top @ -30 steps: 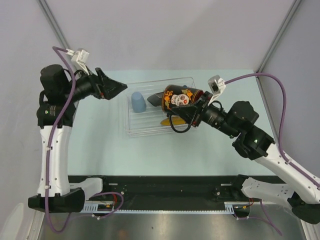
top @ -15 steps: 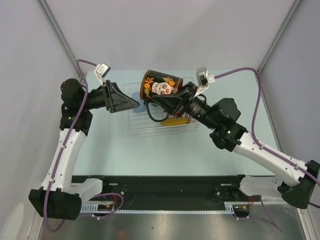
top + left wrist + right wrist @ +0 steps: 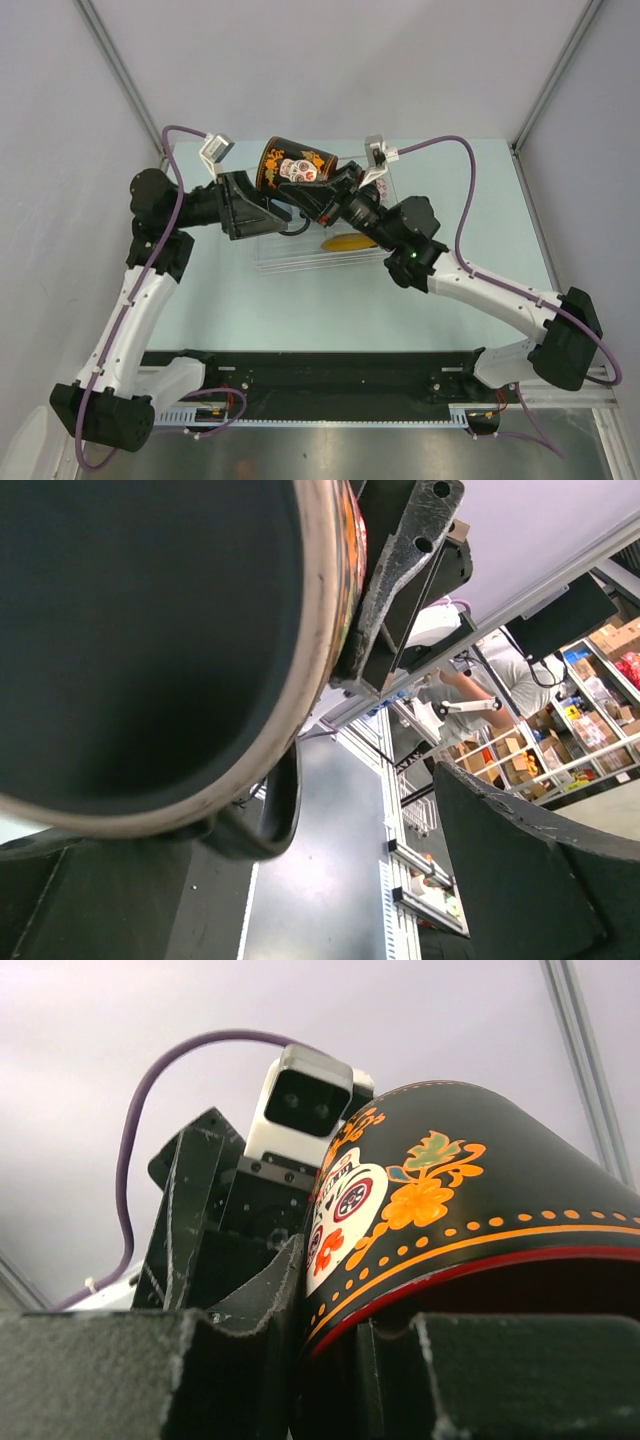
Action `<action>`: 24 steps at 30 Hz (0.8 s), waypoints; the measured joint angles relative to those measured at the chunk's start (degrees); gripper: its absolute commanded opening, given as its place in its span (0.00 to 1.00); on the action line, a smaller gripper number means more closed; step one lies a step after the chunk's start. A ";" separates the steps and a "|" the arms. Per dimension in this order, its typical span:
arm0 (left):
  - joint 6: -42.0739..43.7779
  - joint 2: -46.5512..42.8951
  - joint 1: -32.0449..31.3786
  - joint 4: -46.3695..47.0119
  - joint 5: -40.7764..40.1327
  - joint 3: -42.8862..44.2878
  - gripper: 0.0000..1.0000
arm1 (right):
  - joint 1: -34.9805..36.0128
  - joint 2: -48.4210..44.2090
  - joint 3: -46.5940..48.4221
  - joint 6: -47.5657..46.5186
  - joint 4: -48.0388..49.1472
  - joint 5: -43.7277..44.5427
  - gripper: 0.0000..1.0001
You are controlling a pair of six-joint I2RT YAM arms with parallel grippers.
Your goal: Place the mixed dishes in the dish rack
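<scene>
A black mug (image 3: pixel 295 167) with a painted skull, orange flowers and a red rim hangs tilted above the dish rack (image 3: pixel 300 258). My right gripper (image 3: pixel 325 195) is shut on its rim, one finger (image 3: pixel 250 1300) outside the wall and the other inside. In the right wrist view the mug (image 3: pixel 470 1200) fills the right side. My left gripper (image 3: pixel 262 208) is open just left of the mug. In the left wrist view the mug's dark base (image 3: pixel 140 630) and handle (image 3: pixel 278 810) loom close, untouched by the finger (image 3: pixel 530 880). A yellow plate (image 3: pixel 345 242) lies in the rack.
The clear rack stands mid-table, partly hidden under both grippers. Grey enclosure walls and frame posts (image 3: pixel 120 70) close in the back and sides. The arm bases and a black rail (image 3: pixel 320 365) line the near edge.
My right arm has carried the mug up and to the left across the rack. My left arm has swung right to meet it, and its open jaws now sit beside the mug's base.
</scene>
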 measured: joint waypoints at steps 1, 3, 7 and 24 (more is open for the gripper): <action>0.00 0.15 -0.33 0.09 -0.24 0.00 0.99 | 0.13 0.61 0.00 0.44 1.27 0.50 0.00; 0.09 0.52 -0.70 0.04 -0.63 0.00 0.99 | 0.33 1.64 -0.02 1.22 3.45 1.62 0.00; 1.79 1.55 -0.87 -1.60 -2.51 0.00 0.97 | 0.83 3.72 -0.22 3.67 8.39 3.28 0.00; 6.36 3.63 -0.87 -9.70 -10.47 3.78 0.44 | 2.29 8.92 -0.22 7.67 20.13 9.35 0.00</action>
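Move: The mug hangs high in the air, its rim wall already pinched by the right gripper. Its handle lies about 2 cm ahead, 4 cm to the right and 1 cm below the open left hand; the mug body sits about 5 cm ahead, 8 cm right and 5 cm above. From the right hand, the handle is level fore-and-aft, 4 cm left and 5 cm below, the body 3 cm ahead, 3 cm left and 1 cm above. Bring the left gripper about 4 cm forward under the base end of the mug, dipping slightly and turning some 10 degrees counter-clockwise, until the handle is between its fingers, then close them to about half. Meanwhile keep the right pinch on the rim, ease that hand 2 cm or so forward, up and left, and roll it about 15 degrees, left side rising, to swing the handle towards the left fingers. ##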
